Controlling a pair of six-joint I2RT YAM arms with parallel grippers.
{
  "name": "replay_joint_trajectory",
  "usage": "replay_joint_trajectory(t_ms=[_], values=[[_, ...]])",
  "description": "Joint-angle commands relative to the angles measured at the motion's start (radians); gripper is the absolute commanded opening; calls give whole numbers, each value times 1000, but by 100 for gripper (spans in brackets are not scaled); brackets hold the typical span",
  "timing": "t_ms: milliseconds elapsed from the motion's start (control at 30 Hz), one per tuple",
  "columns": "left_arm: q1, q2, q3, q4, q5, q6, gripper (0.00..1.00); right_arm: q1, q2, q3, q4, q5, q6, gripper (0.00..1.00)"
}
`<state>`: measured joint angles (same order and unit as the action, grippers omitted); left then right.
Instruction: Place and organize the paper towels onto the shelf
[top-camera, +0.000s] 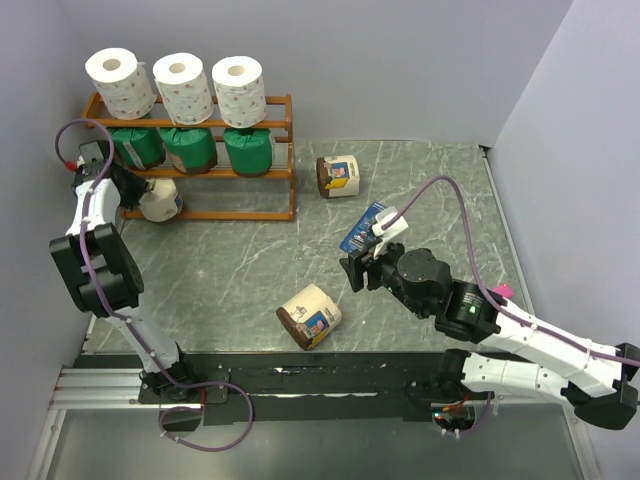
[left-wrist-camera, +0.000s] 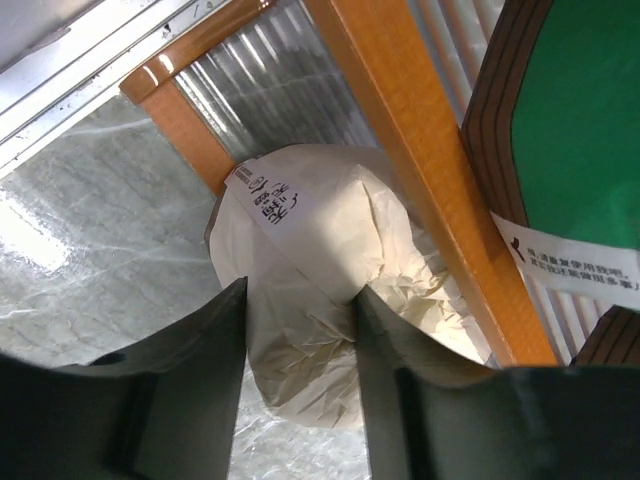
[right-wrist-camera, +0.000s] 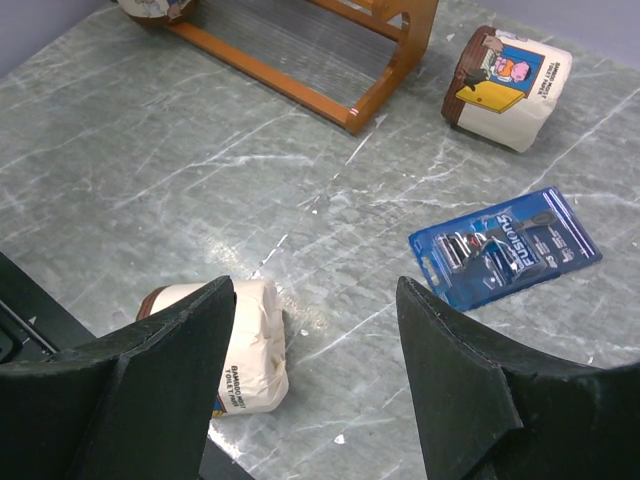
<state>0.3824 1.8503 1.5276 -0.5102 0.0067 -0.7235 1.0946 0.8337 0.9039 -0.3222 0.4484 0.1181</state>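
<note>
The shelf (top-camera: 281, 174) stands at the back left, with three white paper towels (top-camera: 182, 86) on its top tier and three green-wrapped ones (top-camera: 188, 149) on the middle tier. At the left end of the bottom tier, my left gripper (top-camera: 140, 196) is partly open around the crumpled end of a cream-wrapped roll (left-wrist-camera: 300, 250), beside an orange slat (left-wrist-camera: 400, 120) and a green roll (left-wrist-camera: 580, 110). Two more cream rolls lie on the table, one by the shelf (top-camera: 338, 175) and one near the front (top-camera: 309, 316). Over the table my right gripper (right-wrist-camera: 315, 290) is open and empty, the front roll (right-wrist-camera: 245, 350) beside its left finger.
A flat dark-blue packet (top-camera: 364, 228) lies on the marble table just beyond my right gripper, also seen in the right wrist view (right-wrist-camera: 505, 248). A small pink item (top-camera: 501, 290) shows behind the right arm. Walls close in the table at left, back and right.
</note>
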Motion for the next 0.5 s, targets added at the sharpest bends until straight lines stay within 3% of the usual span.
replay_joint_trajectory(t_ms=[0,233,467], values=[[4,-11,80,33,-45,-19,53,-1,2,56,15,30,-5,73],[6,-98,28,16,-73,-4,71,-1,-10,64,0,18,8,73],[6,-204,-79,28,-14,39,70,-1,-47,50,-20,30,14,73]])
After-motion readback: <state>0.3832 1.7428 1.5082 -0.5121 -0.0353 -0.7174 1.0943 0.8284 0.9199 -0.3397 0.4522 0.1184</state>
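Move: The left hand still has its fingers on the beige paper-towel roll at the shelf's lower left end; the roll's middle is about 2 cm ahead, 1 cm right and 4 cm below. The leftmost green roll, one tier up, is some 8 cm ahead, level sideways and 6 cm above; the next green roll is 8 cm ahead, 13 cm right and 6 cm above. From the idle right hand the beige roll is roughly 25 cm ahead, 47 cm left and 18 cm lower. The left fingers open from about half to nearly three quarters and let go of the beige roll's wrapper, while the hand eases only about a centimetre forward and left. It then lifts faster and faster away from the roll, some 4 cm up in all, drawing back 1–2 cm towards the end in front of the green rolls, the wrist tilting up only about 5 degrees and the fingers staying open. ##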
